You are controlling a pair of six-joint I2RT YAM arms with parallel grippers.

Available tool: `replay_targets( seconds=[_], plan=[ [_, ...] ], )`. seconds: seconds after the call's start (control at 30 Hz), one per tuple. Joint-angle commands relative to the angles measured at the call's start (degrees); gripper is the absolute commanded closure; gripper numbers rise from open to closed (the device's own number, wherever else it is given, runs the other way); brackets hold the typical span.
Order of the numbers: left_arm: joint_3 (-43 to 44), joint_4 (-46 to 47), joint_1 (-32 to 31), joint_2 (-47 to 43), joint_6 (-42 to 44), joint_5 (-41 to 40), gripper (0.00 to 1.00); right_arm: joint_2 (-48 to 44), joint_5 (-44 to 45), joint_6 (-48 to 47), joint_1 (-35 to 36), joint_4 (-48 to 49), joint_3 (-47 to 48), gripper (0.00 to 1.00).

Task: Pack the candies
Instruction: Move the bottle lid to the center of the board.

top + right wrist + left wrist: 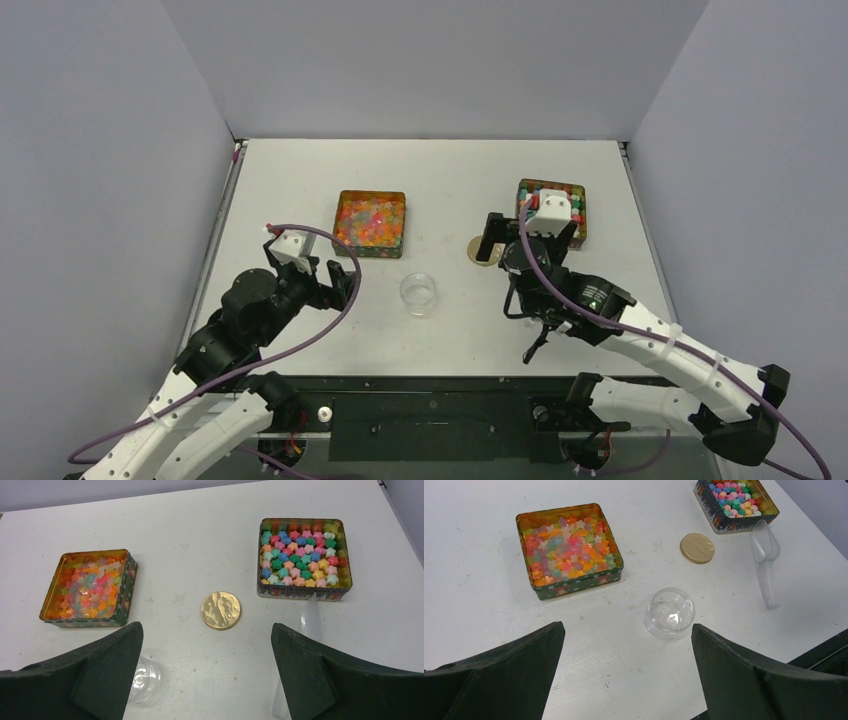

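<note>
Two open square tins hold the candies. Glossy translucent candies (569, 547) fill the left tin (370, 222), and opaque star-shaped candies (299, 555) fill the right tin (305, 591). A small clear jar (669, 612) stands empty on the table between the arms, with its gold lid (221, 610) lying flat behind it. My left gripper (627, 626) hangs open above the table just short of the jar, holding nothing. My right gripper (206, 625) is open too, hovering in front of the lid with the jar at its left finger.
A clear plastic scoop (765, 555) lies on the table in front of the right tin, partly behind my right finger in the right wrist view. Grey walls close in the table on three sides. The right wrist camera (552, 208) covers part of the right tin from above.
</note>
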Motion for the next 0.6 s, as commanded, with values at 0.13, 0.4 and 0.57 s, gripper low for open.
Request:
replay_targets(
  seconds=[0.13,0.4,0.57],
  plan=[
    [0.2,1.6,1.6,0.1,-0.2,1.6,0.04,10.0,-10.3,-0.4,-6.7,-1.9,6.8,0.11],
    [0.2,1.3,1.5,-0.7,-0.2,1.5,0.04,19.6,-17.1,-1.7,-12.7,-2.4,12.1,0.24],
    [0.1,1.3,1.5,-1.5,-0.3,1.4,0.04,25.1,-21.4,-2.3,-15.8,-2.5,15.7,0.38]
  ],
)
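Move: Roughly 10 cm ahead of the right hand, 2 cm to its left and 23 cm below, the bottle lid lies flat on the board. The tin of star candies is about 19 cm ahead and 13 cm right, the clear scoop 3 cm ahead and 10 cm right, and the empty jar level with the hand, some 15 cm left. From the left hand the lid is about 15 cm ahead, 23 cm right and 22 cm down. Reaching out and sinking towards the bottle lid, the empty right hand travels some 7 cm forward and 5 to 6 cm down, drifting about 3 cm left. Its fingers tip down by about 15 degrees and draw in from wide open to roughly two-thirds, still well clear above the lid. ##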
